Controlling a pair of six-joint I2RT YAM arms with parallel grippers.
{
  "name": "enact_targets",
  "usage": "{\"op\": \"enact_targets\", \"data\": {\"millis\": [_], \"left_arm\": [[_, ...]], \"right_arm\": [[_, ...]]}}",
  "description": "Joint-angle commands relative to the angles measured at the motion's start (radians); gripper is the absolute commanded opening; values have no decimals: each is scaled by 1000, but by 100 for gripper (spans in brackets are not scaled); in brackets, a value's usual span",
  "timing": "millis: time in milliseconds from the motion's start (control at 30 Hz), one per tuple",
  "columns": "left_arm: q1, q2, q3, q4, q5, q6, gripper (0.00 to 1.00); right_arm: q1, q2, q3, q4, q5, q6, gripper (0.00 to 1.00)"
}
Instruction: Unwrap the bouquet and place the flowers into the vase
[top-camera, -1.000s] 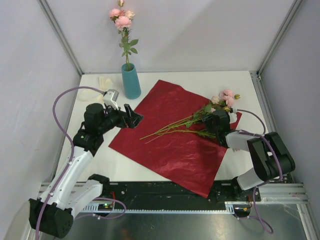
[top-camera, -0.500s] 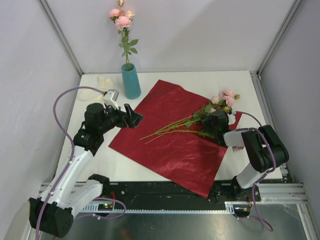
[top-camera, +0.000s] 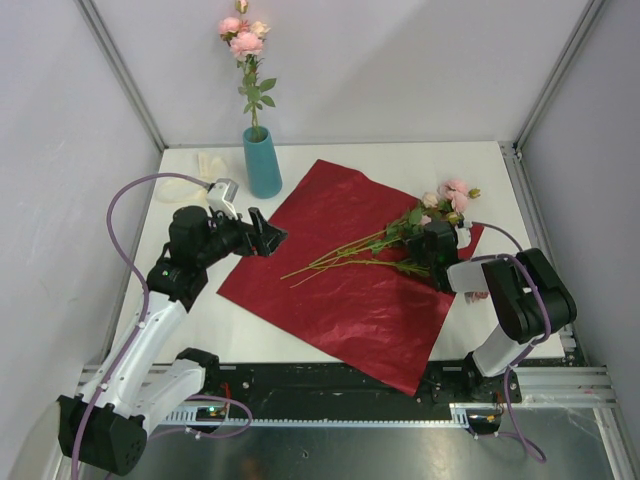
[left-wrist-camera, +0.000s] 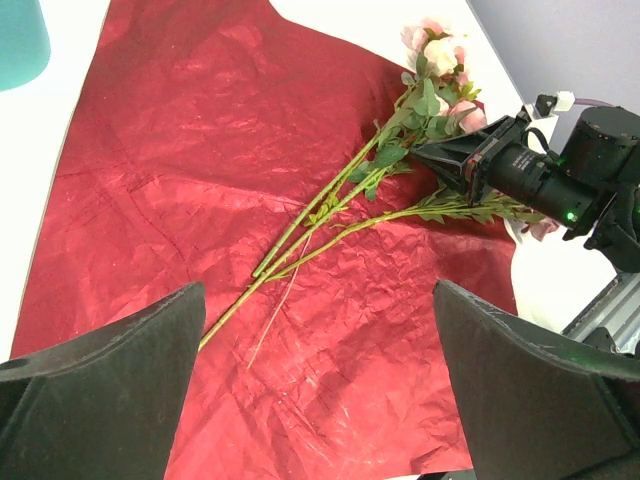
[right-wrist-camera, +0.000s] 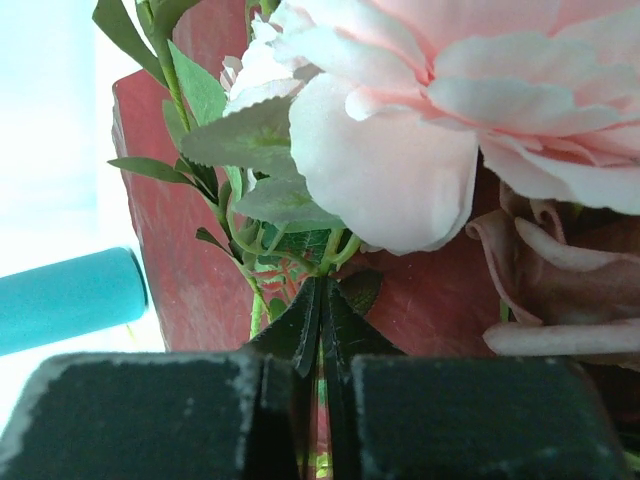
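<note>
The dark red wrapping paper (top-camera: 340, 270) lies spread flat on the table. Several loose flowers (top-camera: 365, 250) lie across it, blooms (top-camera: 455, 192) to the right. My right gripper (top-camera: 428, 245) is low over the paper's right corner and shut on one green stem (right-wrist-camera: 320, 385) just below a large pink bloom (right-wrist-camera: 400, 130). The same grip shows in the left wrist view, right gripper (left-wrist-camera: 445, 160) among the leaves. My left gripper (top-camera: 268, 235) hovers open over the paper's left edge, with only paper (left-wrist-camera: 200, 150) between its fingers. The teal vase (top-camera: 262, 162) stands at the back left, holding one pink-flowered stem (top-camera: 247, 45).
Cream ribbon (top-camera: 195, 175) lies on the white table left of the vase. Grey walls with metal posts (top-camera: 120, 70) close in the back and sides. The black rail (top-camera: 340, 385) with the arm bases runs along the near edge.
My right gripper's jaws have closed onto the stem, and that arm's elbow has swung slightly in toward the table. The left arm and the flowers have not moved.
</note>
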Motion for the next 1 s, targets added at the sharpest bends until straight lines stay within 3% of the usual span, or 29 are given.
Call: {"op": "enact_targets", "data": {"millis": [0,100,267,500,867,967], "left_arm": [[-6,-9,-6,25,22,8,100],[-7,-10,-7,24,23,10,100],[-6,-10,-7,25,26,9,100],[-6,-8,-5,24,30,9,100],[-6,-7,-5,24,30,10,100],[-6,-7,-5,24,32,11,100]], "right_arm": [[-4,-2,7,36,31,-22,1],[-3,-3,7,42,25,-20,1],[-3,-3,7,58,26,-16,20],[0,-6,7,83,30,-17,30],[-1,64,31,59,33,34,31],[-1,76,38,53,35,44,26]]}}
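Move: The nearest flower's green stem is right at the right fingertips, about 1 cm ahead and 2 cm below. Its big pink bloom lies some 9 cm to the right and 4 cm farther out than the hand. A cream rose sits roughly 9 cm ahead and 4 cm right; a dusky rose lies about 10 cm back and 13 cm right. From the left hand, the stem is about 12 cm ahead, 28 cm right and 21 cm down. Up barely 1 cm first, easing half a centimetre forward, the right hand reopens its nearly shut, empty fingers to about a third of their range. It then turns down and sinks some 2 cm, still going at the end, bringing the parted tips down around the green stem beneath the pink bloom without closing on it. ##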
